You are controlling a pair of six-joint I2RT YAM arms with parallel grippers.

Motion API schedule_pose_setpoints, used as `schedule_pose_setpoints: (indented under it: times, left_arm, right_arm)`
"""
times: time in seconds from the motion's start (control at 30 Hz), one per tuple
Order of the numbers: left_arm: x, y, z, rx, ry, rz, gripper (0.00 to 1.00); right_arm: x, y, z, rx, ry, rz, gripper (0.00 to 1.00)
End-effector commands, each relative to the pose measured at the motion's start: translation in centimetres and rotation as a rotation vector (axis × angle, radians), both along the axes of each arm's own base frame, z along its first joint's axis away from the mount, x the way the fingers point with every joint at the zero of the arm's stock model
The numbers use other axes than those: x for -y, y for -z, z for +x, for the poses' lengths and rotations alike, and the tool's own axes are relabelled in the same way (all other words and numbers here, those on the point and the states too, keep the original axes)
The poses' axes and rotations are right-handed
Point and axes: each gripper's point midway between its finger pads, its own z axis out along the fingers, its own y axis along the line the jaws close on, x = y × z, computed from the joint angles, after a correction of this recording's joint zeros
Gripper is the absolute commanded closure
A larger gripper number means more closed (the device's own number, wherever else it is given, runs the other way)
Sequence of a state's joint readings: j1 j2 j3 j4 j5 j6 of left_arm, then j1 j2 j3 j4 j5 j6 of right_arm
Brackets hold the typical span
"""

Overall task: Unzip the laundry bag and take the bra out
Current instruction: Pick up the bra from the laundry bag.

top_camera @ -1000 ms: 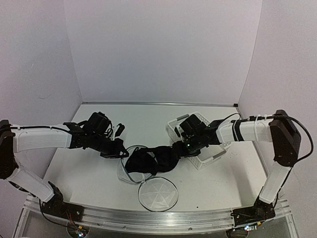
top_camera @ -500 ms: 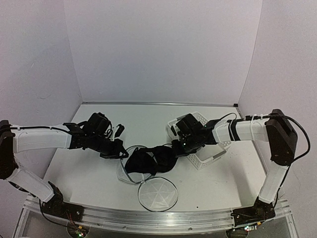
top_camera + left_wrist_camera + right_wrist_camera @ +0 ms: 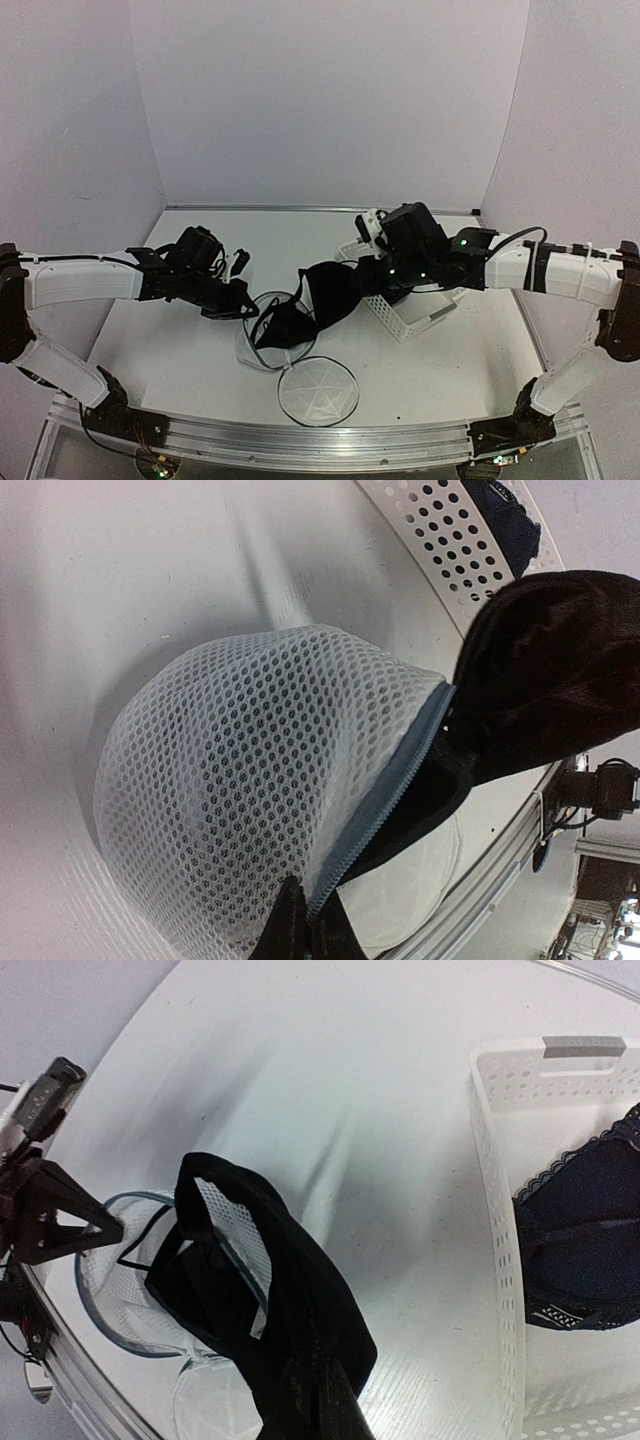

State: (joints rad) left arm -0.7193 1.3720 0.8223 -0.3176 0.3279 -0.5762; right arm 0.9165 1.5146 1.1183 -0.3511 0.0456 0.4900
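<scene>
The laundry bag (image 3: 250,345) lies open on its side at table centre, its round lid panel (image 3: 318,392) flat in front of it. My left gripper (image 3: 247,310) is shut on the bag's mesh rim beside the grey zipper (image 3: 385,810); the fingertips (image 3: 290,930) pinch the mesh (image 3: 250,770). The dark bra (image 3: 322,292) stretches up and rightward from the bag's mouth. My right gripper (image 3: 364,277) is shut on the bra's upper end. In the right wrist view the bra (image 3: 290,1300) hangs from my gripper (image 3: 340,1415), its lower end still over the bag (image 3: 110,1260).
A white perforated basket (image 3: 412,322) stands right of the bag, under my right arm; it holds another dark lace-edged garment (image 3: 585,1250). The basket's wall (image 3: 440,530) shows past the bag in the left wrist view. The table's metal front rail runs close to the lid panel.
My right gripper has shut on the bra and risen up and to the right, drawing the bra out of the bag's mouth. The left gripper has kept its hold on the bag.
</scene>
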Motion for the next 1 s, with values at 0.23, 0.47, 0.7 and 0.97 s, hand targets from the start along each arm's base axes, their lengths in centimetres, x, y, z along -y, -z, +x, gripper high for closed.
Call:
schedule_pose_setpoints:
  times: [0.23, 0.47, 0.7, 0.97]
  left_arm:
    - [0.6, -1.7, 1.1, 0.048, -0.006, -0.012, 1.00]
    - [1.3, -1.0, 1.9, 0.040, -0.002, -0.001, 1.00]
    - [2.5, -0.7, 2.7, 0.037, 0.017, -0.011, 1.00]
    - [3.4, -0.6, 3.2, 0.028, 0.035, -0.025, 1.00]
  right_arm:
    - [1.4, -10.9, -1.0, 0.216, 0.025, 0.160, 1.00]
    - [2.3, -15.7, -1.1, 0.301, 0.053, 0.259, 1.00]
    - [1.6, -19.7, -2.6, 0.357, -0.040, 0.377, 1.00]
    - [4.1, -25.1, -2.4, 0.478, 0.045, 0.441, 1.00]
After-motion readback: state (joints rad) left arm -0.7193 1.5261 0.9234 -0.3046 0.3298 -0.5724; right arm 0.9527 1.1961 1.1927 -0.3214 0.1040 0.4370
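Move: The right hand, gripping one cup of the black bra, has the white basket's middle about 12 cm ahead, 12 cm to its right and 15 cm below. The laundry bag is roughly 19 cm left, 4 cm back and 12 cm down, its open lid 8 cm left, 17 cm back and 17 cm below. The left hand, on the rim, has the bag's middle 4 cm right and 6 cm below, and the basket about 34 cm right and 17 cm ahead. Straight up, about 17 cm and steadily, the right hand hauls the pinched bra away from the laundry bag, easing slightly back and to its right while the wrist tilts some 25 degrees so the fingers point less steeply down. The left hand keeps its pinch on the bag's rim and later shifts about 3 cm forward and right, sinking a little. ##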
